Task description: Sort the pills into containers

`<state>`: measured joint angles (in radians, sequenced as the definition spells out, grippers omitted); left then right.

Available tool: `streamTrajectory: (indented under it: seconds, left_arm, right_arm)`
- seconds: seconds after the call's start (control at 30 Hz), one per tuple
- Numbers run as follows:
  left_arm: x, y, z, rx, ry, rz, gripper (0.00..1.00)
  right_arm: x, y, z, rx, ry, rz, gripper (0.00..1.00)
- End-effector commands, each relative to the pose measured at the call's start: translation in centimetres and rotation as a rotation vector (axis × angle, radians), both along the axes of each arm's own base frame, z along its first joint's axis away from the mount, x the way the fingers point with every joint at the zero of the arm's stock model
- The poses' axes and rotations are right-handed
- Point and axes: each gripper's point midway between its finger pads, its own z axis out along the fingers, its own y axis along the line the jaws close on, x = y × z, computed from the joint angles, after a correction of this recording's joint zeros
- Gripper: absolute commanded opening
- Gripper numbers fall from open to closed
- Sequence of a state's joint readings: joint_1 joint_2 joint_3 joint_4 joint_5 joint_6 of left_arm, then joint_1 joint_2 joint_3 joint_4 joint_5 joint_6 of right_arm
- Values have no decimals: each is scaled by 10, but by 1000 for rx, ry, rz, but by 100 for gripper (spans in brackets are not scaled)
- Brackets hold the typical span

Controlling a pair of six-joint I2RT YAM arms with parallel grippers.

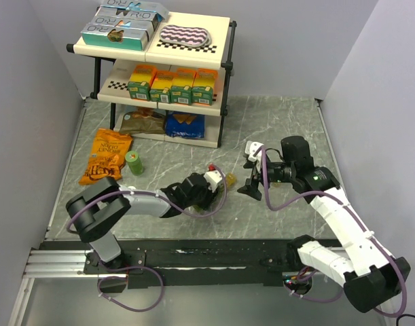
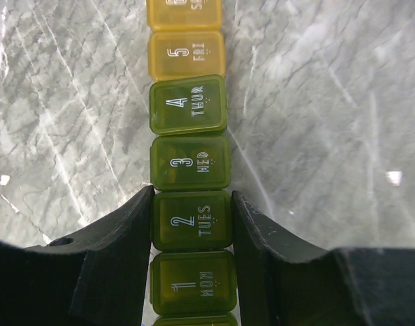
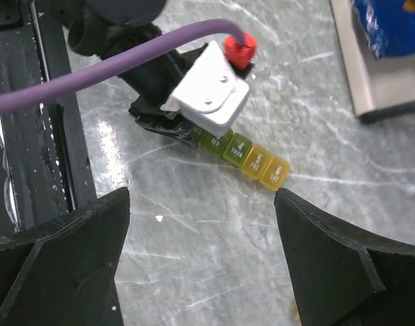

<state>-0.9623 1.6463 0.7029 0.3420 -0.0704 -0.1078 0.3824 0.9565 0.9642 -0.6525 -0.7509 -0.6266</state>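
The containers are one strip of green-to-yellow lidded compartments marked with numbers and days, lying flat on the marble table. My left gripper is shut on the strip, its fingers pressing both sides at the MON and TUES compartments. From above, the strip's yellow end sticks out past the left gripper. My right gripper is open and empty well above the table, a short way from the yellow end of the containers. From above, the right gripper hangs just right of the strip. I cannot make out any pills.
A green bottle and an orange snack bag are at the left. A three-tier shelf with boxes and bags fills the back. Grey walls close both sides.
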Motion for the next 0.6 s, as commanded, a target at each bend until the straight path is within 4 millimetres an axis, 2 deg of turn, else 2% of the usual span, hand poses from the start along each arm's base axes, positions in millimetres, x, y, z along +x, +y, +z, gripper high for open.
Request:
streamTrajectory:
  seconds: [0.0,0.03,0.07,0.13,0.17,0.23,0.27,0.3,0.33,0.37,0.4,0.43,0.47,0.53,0.57]
  left_arm:
    - [14,-14,12,-38,-123,-17,16]
    - [13,-12,9,-29,-118,-12,19]
    - [14,-11,11,-38,-114,4,30]
    - [13,-7,14,-50,-118,23,41]
    - [14,-6,24,-82,-121,45,50]
    - [12,-4,33,-107,-124,59,54]
    - [13,-4,46,-138,-132,72,57]
    - [11,-3,51,-149,-129,73,58]
    - [9,-2,56,-160,-126,73,59]
    - [8,0,69,-188,-141,76,65]
    - [7,2,73,-196,-144,77,65]
    - [5,6,74,-194,-149,78,71]
    - [4,10,81,-207,-164,77,72]
    - [0,18,77,-184,-164,82,72]
    - [-1,21,82,-191,-167,88,72]
  right_arm:
    - [6,4,10,84,10,-14,93]
    - [7,3,4,79,27,-17,93]
    - [9,3,2,75,34,-22,93]
    - [12,4,-8,66,75,-25,92]
    - [12,5,-11,66,88,-19,91]
    - [15,7,-21,60,134,-19,90]
    - [17,8,-25,57,152,-22,88]
    - [19,10,-32,52,190,-25,87]
    - [21,11,-33,52,199,-24,83]
    - [22,12,-35,51,211,-22,80]
    - [26,13,-40,41,226,-23,78]
    - [28,14,-41,37,225,-20,74]
    - [30,14,-43,31,227,-19,73]
    - [34,15,-46,12,193,21,68]
    - [32,14,-49,-2,176,49,66]
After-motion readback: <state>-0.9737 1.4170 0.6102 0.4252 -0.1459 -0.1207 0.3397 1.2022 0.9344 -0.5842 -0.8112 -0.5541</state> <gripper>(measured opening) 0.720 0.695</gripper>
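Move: The left hand still grips the pill organizer at its TUES cell, down at the table; the organizer's middle is about 2 cm ahead and 2 cm to the right of that hand, some 1 cm lower. A green jar stands roughly 15 cm ahead and 26 cm to its left. From the empty right hand the organizer's middle lies about 6 cm ahead, 13 cm left and 20 cm below; the amber bottle is some 10 cm ahead, 12 cm right and 19 cm below. After settling barely a centimetre lower, the left hand opens its fingers from around the TUES cell, lets go of the organizer and rises about 7 cm straight off it, fingertips tipping up some 10 degrees. Meanwhile the empty right hand sinks about 6 cm and eases 2 to 3 cm forward towards the organizer, rolling about 15 degrees and narrowing its wide-open fingers part way, touching nothing. ##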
